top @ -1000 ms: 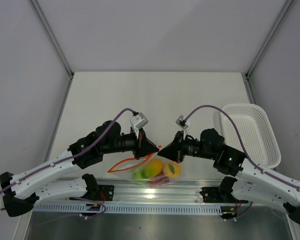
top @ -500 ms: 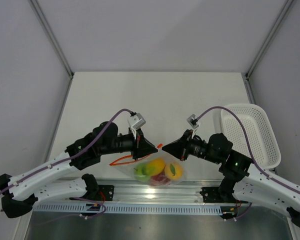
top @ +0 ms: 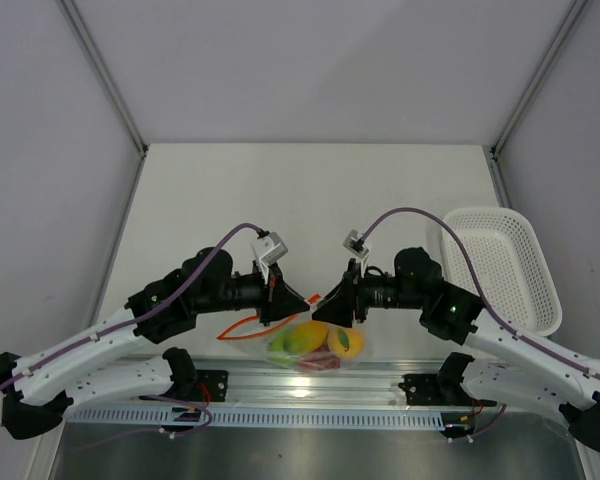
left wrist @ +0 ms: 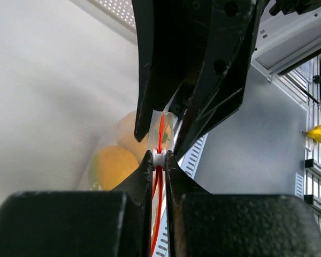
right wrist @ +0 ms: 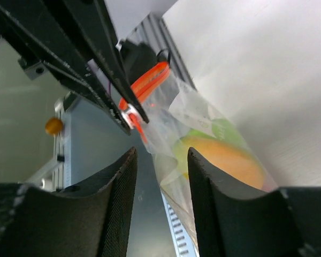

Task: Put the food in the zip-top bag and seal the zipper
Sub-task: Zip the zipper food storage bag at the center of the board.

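The zip-top bag (top: 332, 352) hangs near the table's front edge between both arms. Inside it lies the food: a lime green fruit (top: 280, 348), yellow-orange ones (top: 308, 334) and a red one (top: 324, 361). My left gripper (left wrist: 159, 157) is shut on the small white tab of the orange-red zipper (left wrist: 161, 128). The strip (right wrist: 148, 81) runs back from that tab (right wrist: 129, 113). My right gripper (right wrist: 161, 152) faces it, tip to tip, with jaws open. Clear plastic and a yellow-orange fruit (right wrist: 224, 158) lie just beyond its fingers (right wrist: 203, 176). Nothing is pinched between them.
A white mesh basket (top: 500, 262) stands at the right side of the table. The metal rail (top: 280, 385) with the arm bases runs right under the bag. Grey walls close in the left, right and back.
My right gripper was shut; it drew back to the right, came in again to the left gripper's tip and now stands open. The left gripper kept its hold. The bag swung slightly.
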Controlling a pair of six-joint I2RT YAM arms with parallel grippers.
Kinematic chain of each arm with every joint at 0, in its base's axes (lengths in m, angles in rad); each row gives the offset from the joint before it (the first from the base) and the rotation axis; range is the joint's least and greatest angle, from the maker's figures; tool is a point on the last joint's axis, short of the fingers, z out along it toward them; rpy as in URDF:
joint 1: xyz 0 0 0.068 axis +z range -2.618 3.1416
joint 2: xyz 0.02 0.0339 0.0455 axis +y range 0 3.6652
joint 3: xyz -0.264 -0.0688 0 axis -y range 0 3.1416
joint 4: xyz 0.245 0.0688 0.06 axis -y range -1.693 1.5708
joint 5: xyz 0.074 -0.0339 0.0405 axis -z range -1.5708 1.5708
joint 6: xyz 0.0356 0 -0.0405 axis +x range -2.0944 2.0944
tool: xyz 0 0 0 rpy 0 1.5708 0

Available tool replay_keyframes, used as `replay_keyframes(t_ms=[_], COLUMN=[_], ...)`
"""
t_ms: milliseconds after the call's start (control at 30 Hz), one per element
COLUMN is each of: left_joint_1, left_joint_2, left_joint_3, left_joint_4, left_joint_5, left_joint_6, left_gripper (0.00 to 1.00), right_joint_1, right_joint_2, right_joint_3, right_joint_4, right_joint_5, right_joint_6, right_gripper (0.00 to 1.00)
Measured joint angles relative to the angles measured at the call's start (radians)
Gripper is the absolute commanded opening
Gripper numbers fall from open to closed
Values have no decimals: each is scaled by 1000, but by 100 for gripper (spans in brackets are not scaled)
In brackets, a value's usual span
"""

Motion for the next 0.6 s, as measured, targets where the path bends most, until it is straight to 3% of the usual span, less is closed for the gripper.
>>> replay_keyframes(t_ms=[267, 300, 367, 400, 600], left_joint_1=[0, 0, 0, 0, 0], left_joint_2=[0, 0, 0, 0, 0], left_joint_3=[0, 0, 0, 0, 0], left_joint_4=[-5, -6, -6, -8, -14], left_joint_5=[21, 22, 25, 25, 25], left_joint_6=[0, 0, 0, 0, 0], left_gripper=[1, 1, 1, 1, 1], right_joint_1=[0, 0, 0, 0, 0], right_joint_2=[80, 86, 101, 108, 128], right_joint_3=[85, 89, 92, 92, 93], right_joint_4=[-75, -77, -81, -82, -82], right_joint_5=[-149, -161, -177, -181, -170], right_joint_6=[-124, -133, -150, -154, -151], right_gripper=[43, 40, 24, 0, 0])
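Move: The right hand is open, its fingers straddling the zip end of the zipper food storage bag, which lies about 1 cm back, 1 cm left and 1 cm below its hand point. The white slider is some 3 cm left and 1 cm back, roughly level. About 10 cm lower in the bag lie the mango (2 cm back, 2 cm left) and the orange fruit (2 cm back, 3 cm right). From the left hand, already pinching the slider, the zip end is about 2 cm right, neither ahead nor back, and 1 cm lower. With its fingers around the zip end, the right hand eases back nearly 2 cm and about 1 cm left towards the slider while turning some 10 degrees counter-clockwise, then sinks about 1 cm as its fingers shut and pinch the bag's end just to the right of the slider. The left hand keeps its pinch on the slider and stays practically in place, giving the right hand a fixed point to take hold beside. ##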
